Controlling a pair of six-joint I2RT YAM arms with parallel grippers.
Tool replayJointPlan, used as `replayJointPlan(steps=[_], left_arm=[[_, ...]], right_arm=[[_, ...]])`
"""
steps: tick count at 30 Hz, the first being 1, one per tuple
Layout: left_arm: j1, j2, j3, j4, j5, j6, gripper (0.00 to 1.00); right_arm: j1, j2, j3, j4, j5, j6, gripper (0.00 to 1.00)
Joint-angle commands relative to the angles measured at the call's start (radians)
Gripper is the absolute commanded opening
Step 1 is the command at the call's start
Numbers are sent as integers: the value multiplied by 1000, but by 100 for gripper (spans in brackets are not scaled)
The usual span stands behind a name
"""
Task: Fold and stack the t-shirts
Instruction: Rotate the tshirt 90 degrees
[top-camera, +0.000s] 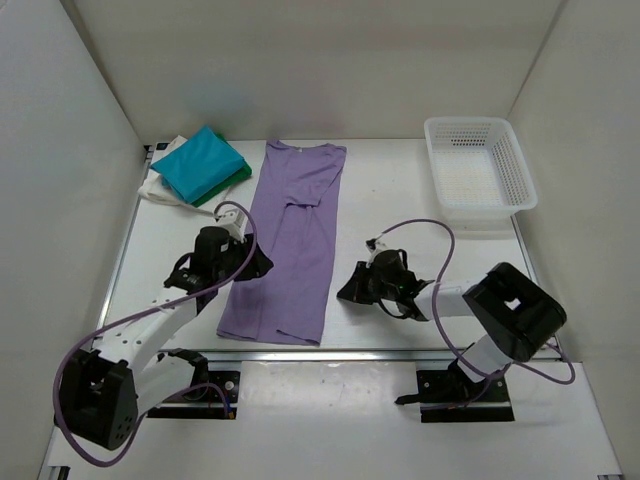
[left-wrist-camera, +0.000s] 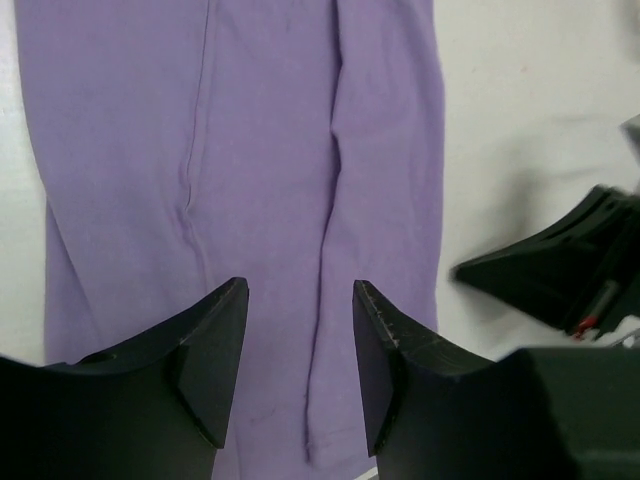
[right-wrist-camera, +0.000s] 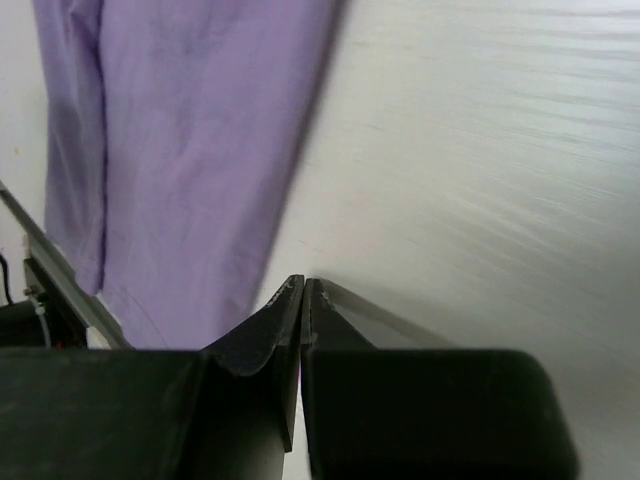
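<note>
The lavender t-shirt (top-camera: 290, 240) lies lengthwise in the middle of the table, its sides folded in to a long strip; it also shows in the left wrist view (left-wrist-camera: 240, 180) and the right wrist view (right-wrist-camera: 190, 150). Folded teal (top-camera: 198, 162), dark green (top-camera: 232, 184) and white (top-camera: 160, 186) t-shirts are stacked at the back left. My left gripper (top-camera: 262, 262) is open and empty over the strip's left edge; in its own view (left-wrist-camera: 298, 310) the cloth shows between the jaws. My right gripper (top-camera: 345, 290) is shut and empty, on the table just right of the shirt (right-wrist-camera: 303, 290).
A white plastic lattice basket (top-camera: 478, 165) stands at the back right. The table's front edge (top-camera: 330, 350) runs just below the shirt's hem. White walls enclose the left, back and right sides.
</note>
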Motion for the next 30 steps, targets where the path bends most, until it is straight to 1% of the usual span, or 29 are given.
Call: replayJointPlan(steps=[1,6,9,11,12,15,16,17,21,22,24,26,30], left_arm=[[-14,-25,-44,-17,18,12,57],[3,-59,-87,-16,26,3,57],[-2,-76,-96,-33,34,9,58],[1,-85,-99,-59,23,11,58],[4,-95,-105,-65,18,15,58],[26,-147,-118,-69,18,5,59],[32,-164,-121,-71,20,0,58],[35,-166,-119,-77,17,-2,59],[8,-166,-113,-85,25,-3,57],[3,-178,-122,-85,32,-11,57],[11,-206,-136,-88,32,-17,56],[40,-241,-156,-89,38,-20,56],[20,-234,-158,-103,37,-9,57]], right_arm=[[-69,-97,-50,-82,25,-77,0],[-132,-167,-73,-168,-15,-150,0],[-159,-166,-73,-185,-53,-172,0],[-155,-164,-68,-191,-72,-170,8],[-149,-160,-63,-191,-87,-170,17],[-48,-169,-37,-215,-47,-152,28],[-2,-169,-39,-211,-35,-129,28],[36,-166,-43,-186,-3,-103,30],[109,-148,-53,-99,11,-10,33],[136,-137,-56,-79,4,15,35],[176,-120,-57,-44,11,47,36],[196,-105,-63,-7,13,73,38],[203,-45,-60,33,-7,109,37]])
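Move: The right hand, shut and only a couple of centimetres above the table, has the purple shirt's near right corner about 11 cm back and 4 cm to its left; the shirt's right edge runs some 3 cm to its left, level with it, and the table's front rail lies about 13 cm straight back. The left hand hovers over the shirt, whose near left corner is roughly 14 cm back, 9 cm left and 9 cm below. No clear touch on the shirt shows: the right hand first slides right, away from its edge, about 5 cm low over the table with fingers shut. It then turns back, sweeping some 8 cm left and 8 cm back towards the near right corner, rising slightly, opening its fingers partway and turning about 10 degrees counter-clockwise. The left hand, fingers staying open, drifts back and sinks over the shirt towards its near side. ##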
